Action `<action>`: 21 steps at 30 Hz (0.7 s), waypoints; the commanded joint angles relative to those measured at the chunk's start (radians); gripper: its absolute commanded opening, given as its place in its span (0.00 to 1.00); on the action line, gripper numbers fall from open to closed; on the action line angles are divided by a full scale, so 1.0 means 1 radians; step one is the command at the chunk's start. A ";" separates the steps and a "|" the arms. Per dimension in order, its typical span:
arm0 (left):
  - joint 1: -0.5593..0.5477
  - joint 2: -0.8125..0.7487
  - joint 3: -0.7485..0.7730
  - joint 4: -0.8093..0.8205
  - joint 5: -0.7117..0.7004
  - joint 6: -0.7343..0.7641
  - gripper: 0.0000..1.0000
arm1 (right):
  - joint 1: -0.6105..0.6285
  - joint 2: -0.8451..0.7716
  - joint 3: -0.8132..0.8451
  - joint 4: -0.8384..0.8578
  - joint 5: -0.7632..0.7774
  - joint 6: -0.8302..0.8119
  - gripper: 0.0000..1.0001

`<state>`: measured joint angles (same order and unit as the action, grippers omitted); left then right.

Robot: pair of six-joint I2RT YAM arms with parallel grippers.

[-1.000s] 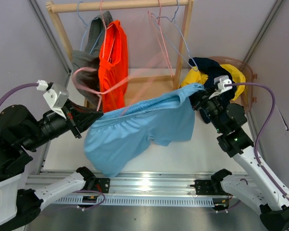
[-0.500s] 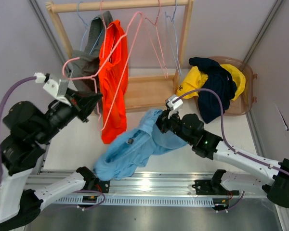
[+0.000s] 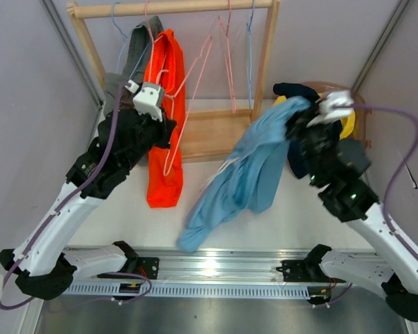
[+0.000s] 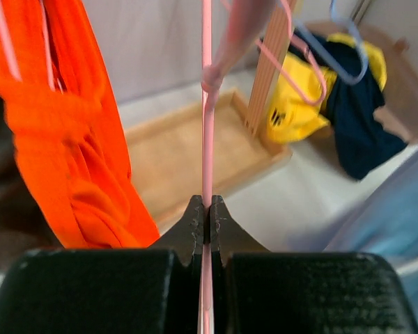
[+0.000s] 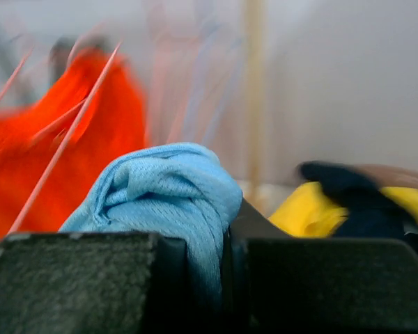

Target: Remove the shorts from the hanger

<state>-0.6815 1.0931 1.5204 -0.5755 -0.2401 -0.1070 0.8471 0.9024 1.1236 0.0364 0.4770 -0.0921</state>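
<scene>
The light blue shorts hang in a long drape from my right gripper, which is shut on a bunched corner just left of the basket. They are free of the pink hanger. My left gripper is shut on that hanger's thin wire, holding it beside the orange shorts, which hang from the rack. Grey shorts hang behind the orange pair. The yellow shorts and the dark navy shorts lie in the basket.
A wooden rack with a top rod and a base tray stands at the back. Bare pink and blue hangers hang on its right side. The brown basket sits at the right, by the grey wall.
My right gripper has swung up and right from the table's middle toward the basket, carrying the light blue shorts. My left arm has carried the pink hanger right, up to the rack.
</scene>
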 commanded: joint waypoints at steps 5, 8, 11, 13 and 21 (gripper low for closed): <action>0.002 -0.081 -0.080 -0.053 -0.002 -0.052 0.00 | -0.347 0.160 0.462 0.124 0.080 -0.135 0.00; 0.002 -0.096 -0.121 -0.060 0.013 -0.068 0.00 | -0.540 0.281 0.604 0.154 0.016 -0.063 0.00; 0.002 -0.091 -0.163 -0.038 0.022 -0.077 0.00 | -0.733 0.433 0.728 0.132 -0.096 0.041 0.00; 0.002 -0.078 -0.172 -0.034 0.022 -0.076 0.00 | -0.790 0.515 0.752 0.246 -0.106 0.101 0.00; 0.029 0.025 -0.128 0.018 0.021 -0.069 0.00 | -0.939 0.757 0.816 0.269 -0.094 0.169 0.00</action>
<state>-0.6750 1.0847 1.3556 -0.6353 -0.2302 -0.1600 -0.0746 1.6527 1.9076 0.2485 0.3874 0.0143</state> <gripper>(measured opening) 0.022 0.076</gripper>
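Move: My right hand holds the bunched light-blue shorts; the tub, with the yellow and navy shorts in it, lies roughly 28 cm ahead, 22 cm to its right and 38 cm below. The rack's right post stands about 28 cm ahead and 3 cm left of this hand. My left hand grips the bare pink hanger; the rail's empty-hanger end is some 28 cm ahead, 23 cm right and 15 cm above it, with the orange shorts about 18 cm ahead, 3 cm left and 12 cm below. I swing my right hand fast to the right and upward, the pinched light-blue shorts trailing, then carry on forward over the tub while sinking again: about 28 cm right and 21 cm forward overall, turning some 45 degrees clockwise. My left hand keeps its grip on the pink hanger and sinks about 8 cm, its fingertips dipping about 10 degrees. ##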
